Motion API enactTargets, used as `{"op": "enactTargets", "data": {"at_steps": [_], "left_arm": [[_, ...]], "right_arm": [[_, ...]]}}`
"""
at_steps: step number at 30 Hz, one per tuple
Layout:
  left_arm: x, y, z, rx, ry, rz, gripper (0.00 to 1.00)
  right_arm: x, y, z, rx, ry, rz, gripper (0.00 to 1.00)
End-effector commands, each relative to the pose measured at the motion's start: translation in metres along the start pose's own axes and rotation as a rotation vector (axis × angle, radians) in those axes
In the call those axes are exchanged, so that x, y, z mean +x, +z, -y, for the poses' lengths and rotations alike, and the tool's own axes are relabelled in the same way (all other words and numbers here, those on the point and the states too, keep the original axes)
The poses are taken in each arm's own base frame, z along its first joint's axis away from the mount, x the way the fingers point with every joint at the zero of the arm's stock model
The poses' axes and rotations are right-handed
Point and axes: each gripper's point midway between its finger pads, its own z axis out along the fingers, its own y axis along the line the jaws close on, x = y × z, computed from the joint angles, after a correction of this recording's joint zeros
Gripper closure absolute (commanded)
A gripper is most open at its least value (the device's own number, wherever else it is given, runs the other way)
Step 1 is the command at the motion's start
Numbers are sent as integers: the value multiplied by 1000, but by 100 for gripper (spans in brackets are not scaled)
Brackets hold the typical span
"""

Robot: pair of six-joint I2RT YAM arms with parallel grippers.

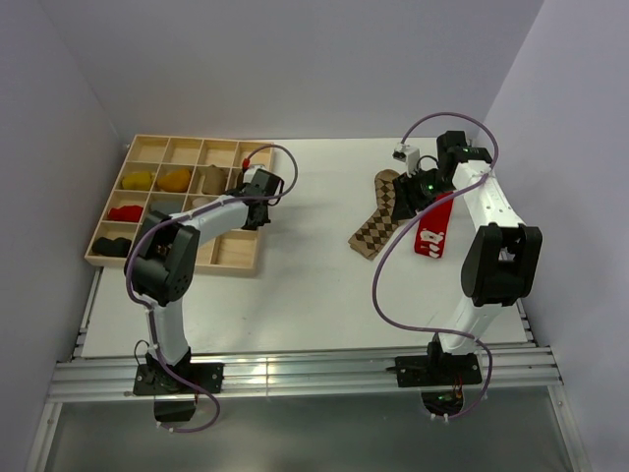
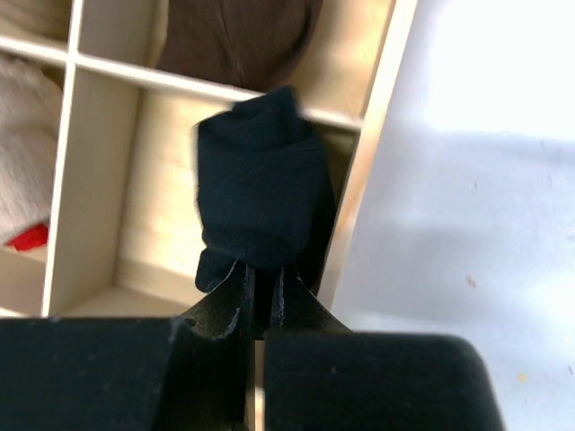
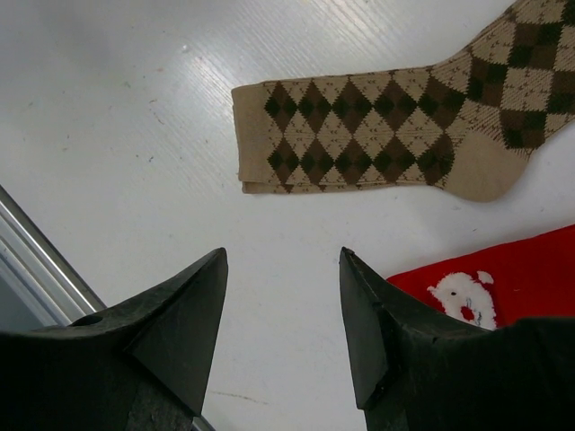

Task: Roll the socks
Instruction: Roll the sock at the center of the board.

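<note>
My left gripper (image 2: 263,269) is shut on a rolled black sock (image 2: 260,193), which hangs over a compartment at the right side of the wooden tray (image 2: 373,171). In the top view this gripper (image 1: 257,216) sits at the tray's right column. The brown-and-tan argyle sock (image 1: 378,221) lies flat on the white table, and the red sock with white marks (image 1: 433,231) lies just to its right. Above the table between those two socks, my right gripper (image 3: 283,256) stands open and holds nothing. The argyle sock (image 3: 386,135) is ahead of its fingers and the red sock (image 3: 512,269) beside its right finger.
The tray (image 1: 241,265) holds small bundles: yellow (image 1: 139,180), orange (image 1: 175,180), brown (image 1: 212,180), red (image 1: 125,212) and black (image 1: 115,246). A brown bundle (image 2: 238,36) and a grey-white one (image 2: 22,153) lie in neighbouring compartments. A metal rail (image 1: 295,374) runs along the table's near edge.
</note>
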Motion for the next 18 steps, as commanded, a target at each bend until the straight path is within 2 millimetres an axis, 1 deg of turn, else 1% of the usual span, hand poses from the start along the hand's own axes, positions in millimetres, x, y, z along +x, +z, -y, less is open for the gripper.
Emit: {"op": "enactTargets", "data": {"at_steps": [1,4,7,8,10,12,13,15,16,17,18], "left_arm": [[26,-24,19,103,2,-117,100],[28,-23,20,116,18,-147,100],[29,-14,19,112,16,-170,100],[31,-12,21,130,9,-182,100],[30,-5,18,144,-22,-185,98],[32,-1,16,160,-42,-198,92],[28,1,15,167,-54,-189,85],[25,0,16,179,-59,-181,75],[23,-1,15,175,-64,-173,65],[20,-1,14,172,-67,-164,61],[13,-3,11,157,-71,-140,57]], "right_arm": [[-7,-14,-4,19,-33,28,40],[-7,-15,-6,19,-38,28,40],[-7,-14,-6,17,-35,25,40],[-5,-13,-7,7,-34,22,40],[-3,-12,-7,4,-31,18,40],[0,-11,-6,7,-31,10,40],[0,-11,-6,9,-33,10,40],[0,-11,-6,11,-33,8,40],[0,-11,-6,13,-33,10,40],[0,-11,-6,13,-33,10,40],[-2,-12,-5,14,-34,12,40]]}}
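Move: The left hand still grips the rolled black sock, already in the box's right-hand column; the middle of its compartment is about 3 cm ahead, 1 cm to the left and 2 cm below. The brown sock sits some 9 cm ahead and 1 cm left, the cream sock 3 cm ahead and 10 cm left, both 2 cm below. From the right hand that compartment lies roughly 37 cm left, 6 cm ahead and 12 cm below. Back by about 1 cm and hardly lower, the left hand draws the held black sock clear of the compartment's far divider, tipping down and rolling its left side down by 5 to 10 degrees. Then, nearly in place, its fingers open to roughly two-fifths and let go of the sock. ##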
